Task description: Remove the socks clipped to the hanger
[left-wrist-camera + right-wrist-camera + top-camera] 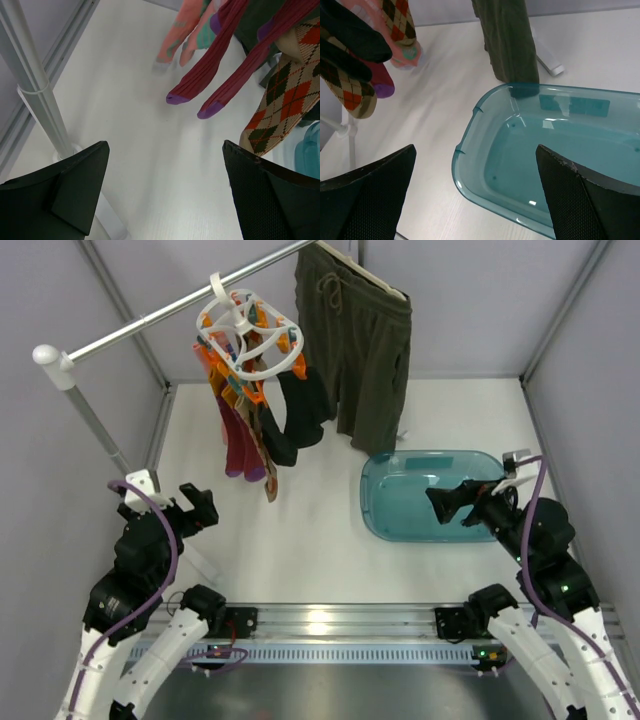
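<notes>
The white ring hanger point(250, 335) hangs by its hook from the rail at the back left, with orange and teal pegs. Several socks hang clipped under it: black point(300, 410), maroon point(238, 445) and diamond-patterned point(266, 465). My left gripper point(200, 508) is open and empty, raised above the table in front of the socks. In the left wrist view the maroon socks point(210, 65), pink sock point(177, 32) and diamond sock point(285, 95) dangle ahead of the left gripper point(165, 150). My right gripper point(445, 502), also seen as point(475, 150), is open and empty over the tub.
Olive trousers point(360, 340) hang on a slim hanger to the right of the socks. A teal tub point(375, 515) sits on the table at the right, nothing in it. The rail point(150, 325) rests on a white post point(35, 90) at the left. Grey walls enclose the table.
</notes>
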{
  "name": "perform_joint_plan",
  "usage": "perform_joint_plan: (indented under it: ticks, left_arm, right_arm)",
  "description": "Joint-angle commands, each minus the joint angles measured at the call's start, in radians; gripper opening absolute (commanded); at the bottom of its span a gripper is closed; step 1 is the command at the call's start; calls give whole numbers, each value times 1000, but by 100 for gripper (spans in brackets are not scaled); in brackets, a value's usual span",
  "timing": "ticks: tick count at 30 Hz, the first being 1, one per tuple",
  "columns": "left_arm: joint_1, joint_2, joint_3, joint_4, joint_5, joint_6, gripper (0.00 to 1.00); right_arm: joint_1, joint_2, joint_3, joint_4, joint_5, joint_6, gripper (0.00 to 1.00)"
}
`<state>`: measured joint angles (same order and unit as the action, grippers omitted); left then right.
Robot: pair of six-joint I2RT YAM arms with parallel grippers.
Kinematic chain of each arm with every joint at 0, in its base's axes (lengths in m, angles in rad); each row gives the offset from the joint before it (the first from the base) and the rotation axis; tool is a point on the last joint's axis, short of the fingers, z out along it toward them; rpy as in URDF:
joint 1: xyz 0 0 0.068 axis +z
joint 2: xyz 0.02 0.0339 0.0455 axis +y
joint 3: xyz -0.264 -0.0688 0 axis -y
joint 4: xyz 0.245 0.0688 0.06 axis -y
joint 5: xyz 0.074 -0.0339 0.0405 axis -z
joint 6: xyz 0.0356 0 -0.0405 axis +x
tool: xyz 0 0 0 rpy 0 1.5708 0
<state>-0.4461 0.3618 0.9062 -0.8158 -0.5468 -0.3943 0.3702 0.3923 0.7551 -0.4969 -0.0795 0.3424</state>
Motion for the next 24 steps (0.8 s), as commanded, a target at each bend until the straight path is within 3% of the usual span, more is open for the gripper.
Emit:
perform_joint_plan:
  ticks: [1,8,13,17,20,24]
  left_arm:
    - [0,-7,33,29,-10,-20,99]
    - [-2,-12,121,27,128,-55,99]
    - [-2,28,239,33,431,-37,98]
    - [1,181,382,35,689,-11,99]
    - [3,291,526,38,888,-26,99]
    - [20,510,719,40,1041,-47,99]
  right_arm:
    - [-5,17,-10,118,-49,26,99]
    - [-4,34,-109,384,-216,141,99]
    - [-4,161,-116,589,-370,193,99]
    - [10,374,-82,857,-509,234,99]
    - [110,541,28,862,-484,120,100]
    - [260,707,160,862,-421,12,99]
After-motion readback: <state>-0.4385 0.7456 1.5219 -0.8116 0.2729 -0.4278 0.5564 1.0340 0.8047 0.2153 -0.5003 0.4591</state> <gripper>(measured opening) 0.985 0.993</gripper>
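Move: Hanging up and to the right of the left hand is the black sock pair, roughly 10 cm ahead, 17 cm right and 13 cm higher. Nearer that hand are the argyle sock, about 7 cm ahead and 13 cm right, and the plum socks, 10 cm ahead and 9 cm right, both some 8 cm up. For the right hand the black socks are 9 cm ahead, 29 cm left, 13 cm up; the teal tray is about 18 cm ahead, 6 cm right and 27 cm below. Closing in on the black socks from both sides, the left hand climbs some 17 cm while sweeping about 14 cm right, swinging clockwise by roughly 45 degrees to point across in front of the hanger. The right hand crosses left about 17 cm and a little forward, nearly level, turning about 35 degrees counter-clockwise. Both grippers stay wide open, touching nothing visible. ##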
